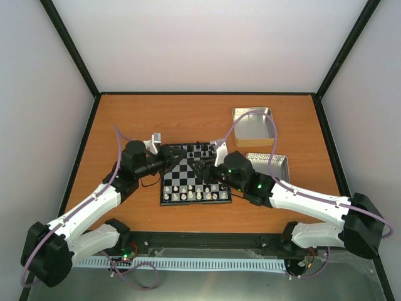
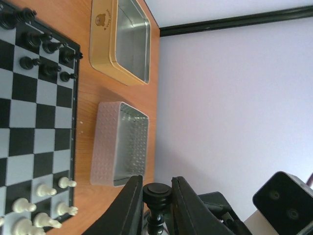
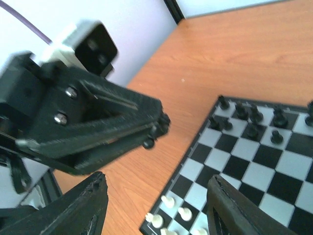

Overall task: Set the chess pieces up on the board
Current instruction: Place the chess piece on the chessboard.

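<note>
The board (image 1: 188, 172) lies mid-table, with black chess pieces (image 1: 199, 149) along its far rows and white pieces (image 1: 194, 192) along its near rows. My left gripper (image 1: 177, 158) hovers over the board's far left corner. In the left wrist view it (image 2: 156, 198) is shut on a black chess piece (image 2: 157, 192), base end up between the fingers (image 2: 128, 208). My right gripper (image 1: 204, 168) hangs over the middle of the board. In the right wrist view it (image 3: 154, 208) is open and empty, facing the left gripper (image 3: 98, 122) above the board's (image 3: 254, 161) left edge.
A gold-sided tin (image 1: 254, 122) stands open at the back right, also seen in the left wrist view as the gold tin (image 2: 120, 39). A pink-sided tin (image 1: 270, 164) lies just right of the board, shown as the pink tin (image 2: 120, 144). Bare wood surrounds the board.
</note>
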Robot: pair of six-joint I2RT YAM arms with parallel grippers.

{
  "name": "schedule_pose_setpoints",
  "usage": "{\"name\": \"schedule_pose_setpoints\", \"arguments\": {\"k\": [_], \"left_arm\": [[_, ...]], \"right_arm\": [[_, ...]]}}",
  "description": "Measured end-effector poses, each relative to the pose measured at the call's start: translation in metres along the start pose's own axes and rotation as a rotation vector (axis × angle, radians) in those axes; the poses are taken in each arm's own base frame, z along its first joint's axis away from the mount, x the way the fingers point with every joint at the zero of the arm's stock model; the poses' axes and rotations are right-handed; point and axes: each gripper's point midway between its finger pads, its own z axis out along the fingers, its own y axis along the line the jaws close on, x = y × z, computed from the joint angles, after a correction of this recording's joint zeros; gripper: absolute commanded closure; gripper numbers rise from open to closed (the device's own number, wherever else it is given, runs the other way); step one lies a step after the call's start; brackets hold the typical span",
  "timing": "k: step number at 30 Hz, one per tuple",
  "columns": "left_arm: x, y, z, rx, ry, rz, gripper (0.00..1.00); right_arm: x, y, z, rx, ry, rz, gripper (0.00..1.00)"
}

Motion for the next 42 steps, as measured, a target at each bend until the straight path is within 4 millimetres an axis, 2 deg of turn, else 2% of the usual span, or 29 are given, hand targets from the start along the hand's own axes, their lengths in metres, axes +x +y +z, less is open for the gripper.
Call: {"name": "schedule_pose_setpoints", "arguments": {"k": [4,10,19,23,27,30,37,42], "left_arm": [[0.001,-0.007,-0.005,0.044,-0.007,-0.099,0.87],[-0.001,-0.024,-0.013,0.112,-0.018,-0.179,0.87],[-0.002,-0.025,-0.013,0.116,-0.025,-0.239,0.87],[-0.004,-0.024,-0.013,0.115,-0.033,-0.248,0.87],[-0.004,-0.024,-0.013,0.115,-0.035,-0.253,0.87],[-0.004,-0.023,-0.012,0.112,-0.035,-0.255,0.87],[-0.004,-0.022,-0.011,0.113,-0.034,-0.262,0.87],[-0.005,-0.022,-0.011,0.113,-0.039,-0.265,0.87]], "right_arm": [[-0.018,0.011,-0.007,-0.045,-0.073,0.016,0.43],[-0.027,0.013,-0.007,-0.047,-0.113,0.045,0.44],[-0.037,0.023,0.007,-0.037,-0.095,0.005,0.45],[-0.044,0.032,0.011,-0.018,-0.098,-0.03,0.52],[-0.038,0.03,0.017,0.024,-0.082,-0.068,0.6],[-0.032,0.026,0.018,0.048,-0.068,-0.09,0.61],[-0.034,0.023,0.018,0.073,-0.08,-0.127,0.62],[-0.031,0.021,0.027,0.095,-0.063,-0.147,0.65]]}}
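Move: The black chess piece, still pinched in the left fingers, lies about 4 cm ahead of the right hand, 5 cm to its left and roughly 2 cm higher; so for the left hand the open right gripper is about 4 cm back, 5 cm right and 2 cm lower. From the right hand, the chessboard's middle is 5 cm ahead, level sideways, some 21 cm down; the white pieces 2 cm back and the standing black pieces 15 cm ahead, both straight in line and 19 cm down. Leftward and forward, some 4 cm in all, the right hand eases towards the black piece held over the board, climbing nearly 5 cm before sinking back about 2, its open fingers narrowing partway around the piece's end. The left hand first lifts the piece about 3 cm, turning some 15 degrees, then holds it nearly still with its grip kept. ##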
